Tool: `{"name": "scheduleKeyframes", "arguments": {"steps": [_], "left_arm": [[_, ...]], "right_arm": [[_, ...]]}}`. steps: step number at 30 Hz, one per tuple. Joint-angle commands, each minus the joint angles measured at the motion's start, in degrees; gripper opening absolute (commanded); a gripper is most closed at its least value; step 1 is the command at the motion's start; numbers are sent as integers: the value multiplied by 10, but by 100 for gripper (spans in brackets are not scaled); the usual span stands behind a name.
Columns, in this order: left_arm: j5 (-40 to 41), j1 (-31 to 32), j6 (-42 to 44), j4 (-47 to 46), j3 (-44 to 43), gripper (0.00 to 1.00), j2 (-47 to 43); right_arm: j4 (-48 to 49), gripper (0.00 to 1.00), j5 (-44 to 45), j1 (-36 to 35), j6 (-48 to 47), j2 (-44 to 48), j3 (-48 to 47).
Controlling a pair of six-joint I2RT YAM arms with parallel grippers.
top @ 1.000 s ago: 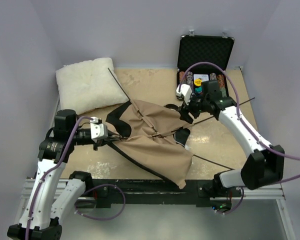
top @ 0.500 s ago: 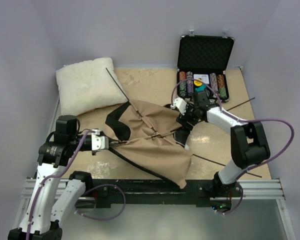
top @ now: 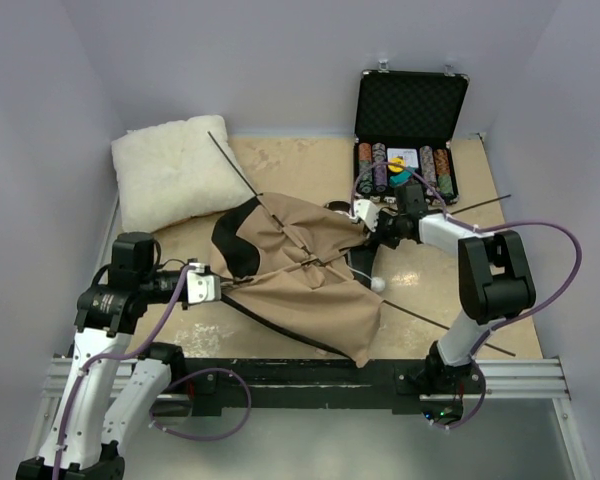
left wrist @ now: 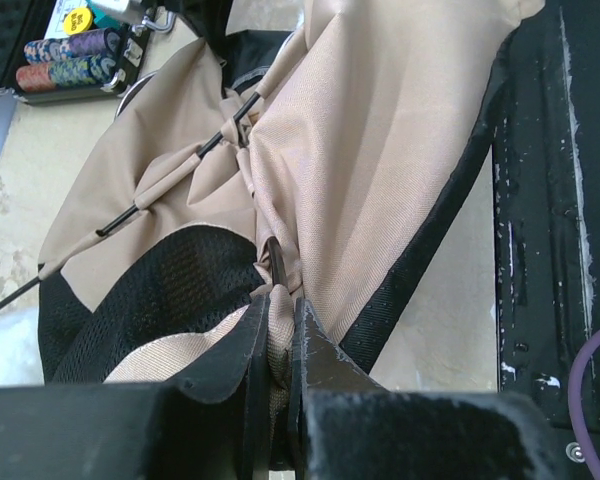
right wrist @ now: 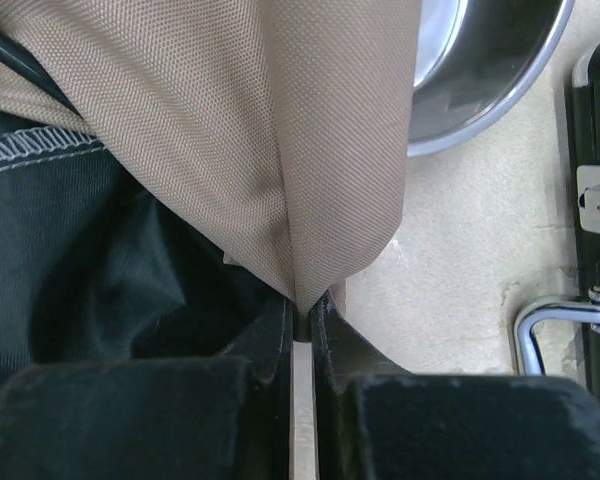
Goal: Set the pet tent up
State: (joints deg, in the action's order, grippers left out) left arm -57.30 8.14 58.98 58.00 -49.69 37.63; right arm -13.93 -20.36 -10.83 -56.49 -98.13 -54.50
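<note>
The pet tent [top: 300,275] lies crumpled in the middle of the table, tan fabric with black mesh and trim. Thin dark poles [top: 235,170] stick out at the upper left and across the right. My left gripper [top: 220,287] is at the tent's left corner, shut on a fold of tan fabric [left wrist: 275,330] next to a pole end. My right gripper [top: 367,232] is at the tent's upper right edge. In the right wrist view its jaws [right wrist: 302,310] pinch a hanging point of tan fabric [right wrist: 280,130], with black lining beside it.
A fluffy white pillow [top: 170,170] lies at the back left. An open black case [top: 410,100] with poker chips [left wrist: 70,60] stands at the back right. A metal bowl [right wrist: 480,70] sits just beyond the right gripper. A small white ball [top: 378,284] lies by the tent.
My right gripper has moved left and down to the tent's right edge and shut on the fabric. The tent's upper right part has shifted slightly. The left gripper keeps its hold.
</note>
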Motion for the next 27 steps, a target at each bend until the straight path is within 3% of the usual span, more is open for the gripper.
{"name": "scheduleKeyframes", "arguments": {"steps": [1, 10, 14, 18, 19, 21, 23, 27], "left_arm": [[38, 0, 15, 24, 6, 0, -2], [64, -1, 20, 12, -1, 0, -10], [106, 0, -14, -54, 12, 0, -38], [145, 0, -66, -125, 37, 0, -52], [143, 0, -58, -124, 37, 0, -49], [140, 0, -46, -119, 36, 0, -44], [134, 0, -19, -99, 31, 0, -41], [148, 0, -3, -82, 23, 0, -43]], "right_arm": [[-61, 0, 141, 104, -52, -4, -3], [-173, 0, 91, 133, -121, 104, -22], [-222, 0, 65, 133, -136, 157, -32], [-194, 0, 67, 132, -133, 189, -11], [-198, 5, 67, 132, -142, 175, -11], [-200, 37, 81, 142, -151, 151, -24], [-199, 54, 66, 164, -176, 146, -46], [-232, 69, 62, 186, -262, 128, -96]]}}
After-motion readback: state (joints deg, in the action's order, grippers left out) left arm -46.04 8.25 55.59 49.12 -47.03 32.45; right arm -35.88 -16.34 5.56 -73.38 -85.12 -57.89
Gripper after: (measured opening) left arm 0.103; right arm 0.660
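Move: The right gripper, low over the table, already pinches the tent fabric's right corner; the bare stretch of the tent pole leading on from it lies about 24 cm to its right and 6 cm farther out. The metal bowl is some 5 cm ahead and 6 cm left, the chip case about 14 cm ahead and 9 cm right. From the left gripper, holding the tent's left edge well above the table, the pole crossing lies roughly 11 cm ahead, 17 cm right and 17 cm lower. Draw the pinched corner back and to the right, about 5 cm each way, while lifting some 6 cm. Then open the right fingers wide, let go of the fabric and swing another 8 cm right, over the bare pole. Keep the left grip on its bunched edge, easing forward and left about 3 cm late on and turning roughly 10 degrees counter-clockwise. ##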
